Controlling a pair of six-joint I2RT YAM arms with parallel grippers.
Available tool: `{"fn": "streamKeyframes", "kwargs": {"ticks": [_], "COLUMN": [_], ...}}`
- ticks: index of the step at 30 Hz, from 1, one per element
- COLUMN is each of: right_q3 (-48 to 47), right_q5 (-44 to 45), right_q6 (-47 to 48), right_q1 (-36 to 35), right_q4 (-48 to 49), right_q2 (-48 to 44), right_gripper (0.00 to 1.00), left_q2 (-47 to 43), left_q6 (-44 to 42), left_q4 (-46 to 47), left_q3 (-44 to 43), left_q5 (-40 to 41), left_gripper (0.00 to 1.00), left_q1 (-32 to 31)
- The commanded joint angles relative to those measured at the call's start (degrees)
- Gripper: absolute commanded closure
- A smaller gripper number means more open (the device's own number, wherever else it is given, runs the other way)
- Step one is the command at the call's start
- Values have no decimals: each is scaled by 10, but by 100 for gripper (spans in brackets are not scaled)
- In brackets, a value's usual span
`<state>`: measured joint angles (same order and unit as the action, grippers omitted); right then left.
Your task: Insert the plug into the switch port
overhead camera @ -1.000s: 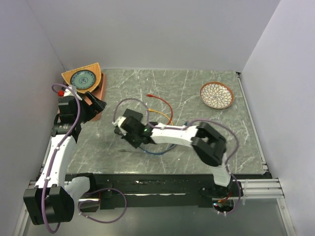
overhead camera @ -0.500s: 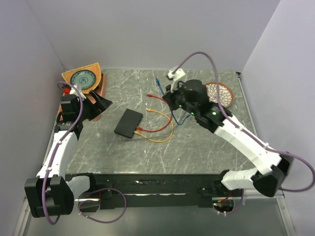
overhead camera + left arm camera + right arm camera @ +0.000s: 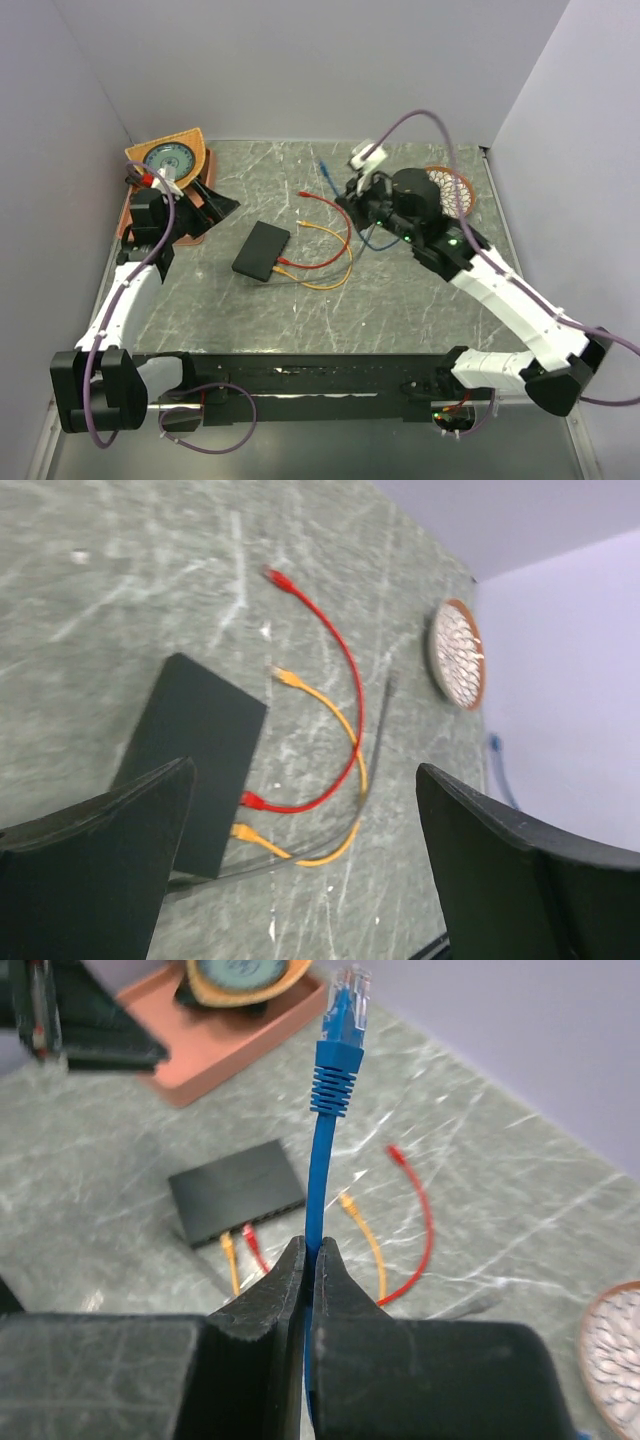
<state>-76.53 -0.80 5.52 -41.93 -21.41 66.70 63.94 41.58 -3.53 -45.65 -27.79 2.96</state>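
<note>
The blue plug [image 3: 346,995] stands upright on its blue cable [image 3: 320,1150], well above the table, and my right gripper [image 3: 312,1250] is shut on that cable a little below it. From above, the right gripper [image 3: 347,200] hangs behind and to the right of the flat black switch [image 3: 260,250], apart from it. The switch port row [image 3: 255,1218] holds a red plug [image 3: 248,1232] and an orange plug [image 3: 226,1243]. My left gripper [image 3: 214,214] is open and empty by the orange tray, left of the switch [image 3: 190,750].
The orange tray [image 3: 203,180] with a round dial on it sits at the back left. A patterned plate [image 3: 462,192] lies at the back right, partly behind my right arm. Red [image 3: 335,215], orange [image 3: 340,270] and grey [image 3: 375,750] cables loop on the table right of the switch.
My right arm swung from over the switch up to the back right with the blue cable in its grip. The left gripper shifted slightly toward the tray.
</note>
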Motion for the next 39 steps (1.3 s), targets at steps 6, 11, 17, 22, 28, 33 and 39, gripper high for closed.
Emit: {"fn": "streamKeyframes", "kwargs": {"ticks": [6, 11, 17, 22, 28, 33, 39], "right_q3": [154, 152, 134, 132, 118, 116, 117], "right_q5": [-191, -212, -232, -234, -205, -219, -252], "right_q6": [-76, -86, -82, -79, -75, -76, -89], "right_q1": [2, 1, 1, 1, -3, -4, -4], "right_q4": [169, 182, 176, 174, 152, 152, 166], "right_q2": [104, 131, 142, 145, 150, 147, 136], "right_gripper": [100, 100, 100, 100, 100, 100, 100], "left_q2": [11, 11, 39, 52, 61, 60, 58], "left_q6": [74, 106, 111, 123, 115, 92, 97], "left_q4": [174, 267, 297, 325, 304, 282, 309], "left_q3": [53, 83, 73, 68, 50, 40, 47], "left_q5": [-74, -101, -109, -111, -108, -91, -92], "left_gripper": [2, 4, 8, 12, 20, 26, 41], "left_q1": [-73, -103, -132, -148, -161, -179, -190]}}
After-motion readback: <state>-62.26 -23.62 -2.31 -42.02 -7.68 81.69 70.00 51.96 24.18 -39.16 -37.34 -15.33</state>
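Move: The blue plug, about 7 cm beyond the right fingertips that hold its cable, is some 23 cm right of the left hand, 3 cm nearer the base and about 15 cm above it. The switch lies 8 cm right of the left hand, 1 cm farther out and 19 cm below. From the right hand the switch is about 8 cm ahead, 18 left and 34 below; the loose yellow plug is 16 ahead, 7 left. Down about 20 cm and left 8 goes the right hand, still gripping the blue cable, tipping its fingers down some 25 degrees and swinging counter-clockwise before easing up 3-4 cm and holding. The left hand slides right about 13 cm and slightly back towards the blue plug, turning clockwise and narrowing its wide-open fingers around the plug without closing fully. ##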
